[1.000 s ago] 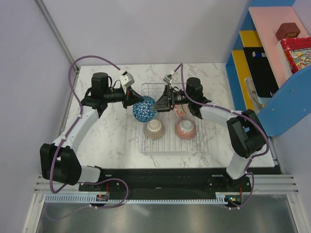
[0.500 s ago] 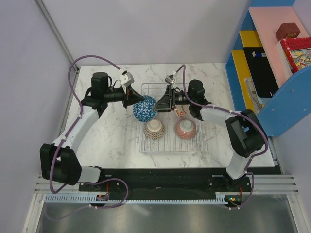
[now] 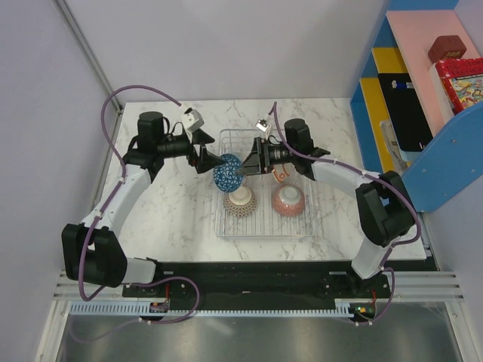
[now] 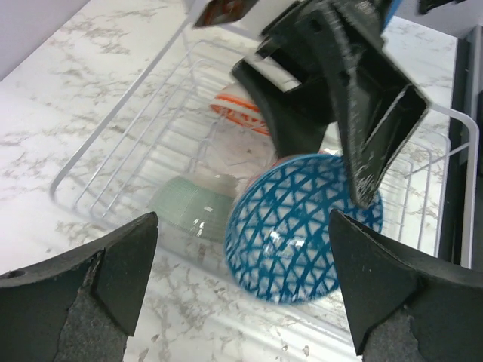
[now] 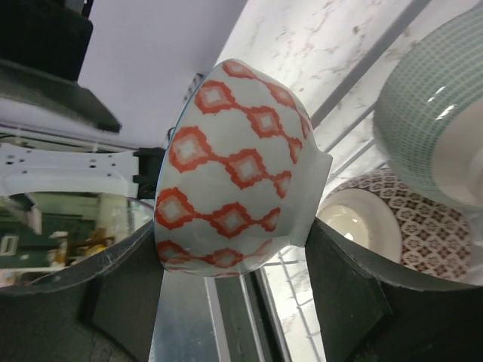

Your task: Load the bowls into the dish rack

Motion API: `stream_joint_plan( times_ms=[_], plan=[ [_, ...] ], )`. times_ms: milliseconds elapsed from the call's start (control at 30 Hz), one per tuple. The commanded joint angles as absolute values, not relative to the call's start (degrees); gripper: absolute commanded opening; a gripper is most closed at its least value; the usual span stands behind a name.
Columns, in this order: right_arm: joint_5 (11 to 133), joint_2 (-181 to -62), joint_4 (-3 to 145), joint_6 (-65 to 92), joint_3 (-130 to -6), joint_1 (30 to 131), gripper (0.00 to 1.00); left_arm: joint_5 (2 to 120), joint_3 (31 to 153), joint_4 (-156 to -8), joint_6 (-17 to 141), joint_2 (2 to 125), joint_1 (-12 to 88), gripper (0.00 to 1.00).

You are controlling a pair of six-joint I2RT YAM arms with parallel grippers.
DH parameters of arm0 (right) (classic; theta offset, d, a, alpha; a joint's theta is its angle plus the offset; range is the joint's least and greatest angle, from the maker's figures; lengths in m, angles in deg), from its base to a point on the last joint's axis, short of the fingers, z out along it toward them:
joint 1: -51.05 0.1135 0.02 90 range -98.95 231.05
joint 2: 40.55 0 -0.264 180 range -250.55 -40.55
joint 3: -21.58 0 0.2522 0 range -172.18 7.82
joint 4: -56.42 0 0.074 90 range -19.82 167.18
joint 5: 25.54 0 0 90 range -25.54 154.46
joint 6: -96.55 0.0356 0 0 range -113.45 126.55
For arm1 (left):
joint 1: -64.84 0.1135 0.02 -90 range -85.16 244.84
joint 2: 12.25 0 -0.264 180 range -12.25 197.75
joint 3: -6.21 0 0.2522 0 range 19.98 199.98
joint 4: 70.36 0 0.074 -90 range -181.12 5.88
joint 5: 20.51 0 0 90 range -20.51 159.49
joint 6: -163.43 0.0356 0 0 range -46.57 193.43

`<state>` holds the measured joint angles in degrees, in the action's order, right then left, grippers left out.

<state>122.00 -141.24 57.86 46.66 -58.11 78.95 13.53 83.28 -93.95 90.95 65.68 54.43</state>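
The wire dish rack (image 3: 264, 226) sits mid-table. A blue-patterned bowl (image 3: 226, 173) stands on edge at its far left, and also shows in the left wrist view (image 4: 302, 234). My left gripper (image 3: 204, 158) is open and empty just left of it (image 4: 241, 286). My right gripper (image 3: 255, 162) hangs over the rack's far part. In the right wrist view it (image 5: 235, 275) is shut on the orange-red-and-white bowl (image 5: 234, 173), rim by one finger, foot on the other. A celadon bowl (image 4: 185, 211) lies behind the blue one. A brown-patterned bowl (image 3: 240, 200) and a pinkish speckled bowl (image 3: 288, 200) sit in the rack.
A blue and yellow shelf unit (image 3: 423, 113) with boxes stands beyond the table's right edge. Purple walls close the left and far sides. Bare marble (image 3: 173, 211) lies left of the rack. The arm bases and a black rail (image 3: 249, 275) line the near edge.
My left gripper has let go of the blue bowl and drawn back to the left. The blue bowl has settled lower in the rack. My right arm has shifted slightly left.
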Motion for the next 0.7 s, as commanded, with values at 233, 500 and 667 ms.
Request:
stream_joint_plan(
  times_ms=[233, 500, 667],
  plan=[
    [98.7, -130.21, 106.02, -2.89, -76.99, 79.09, 0.0, 10.61, 82.91, -109.85, 94.07, 62.81, 75.18, 1.0],
    [82.32, -119.41, 112.9, -21.48, -70.24, 83.83, 0.0, 11.58, 77.99, -119.01, 99.7, 61.22, 82.68, 1.0],
    [79.76, -116.32, 112.89, -25.62, -64.79, 87.52, 0.0, 10.52, 75.17, -119.37, 100.41, 61.57, 83.91, 1.0]
  ],
)
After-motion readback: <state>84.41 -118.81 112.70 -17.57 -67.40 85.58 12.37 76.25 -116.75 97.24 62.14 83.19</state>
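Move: The blue bowl, already held in the right hand, is bound for the free middle of the rack, about 10 cm right, 3 back and 13 below that hand. Also some 13 cm below it, the brown-dotted bowl is 7 back, the pink bowl 7 back and 18 right, the green bowl 6 ahead and 2 left. From the left hand, the blue bowl is 6 cm right, 2 back, 5 below. The blue bowl swings about 10 cm right over the rack towards its middle in the right hand's continuing grip. That hand first edges forward and up, then draws back and begins sinking, its wrist turning some 60 degrees so the fingers slant down. The empty left hand clears off about 16 cm left, dipping in the second half, fingers staying wide. ##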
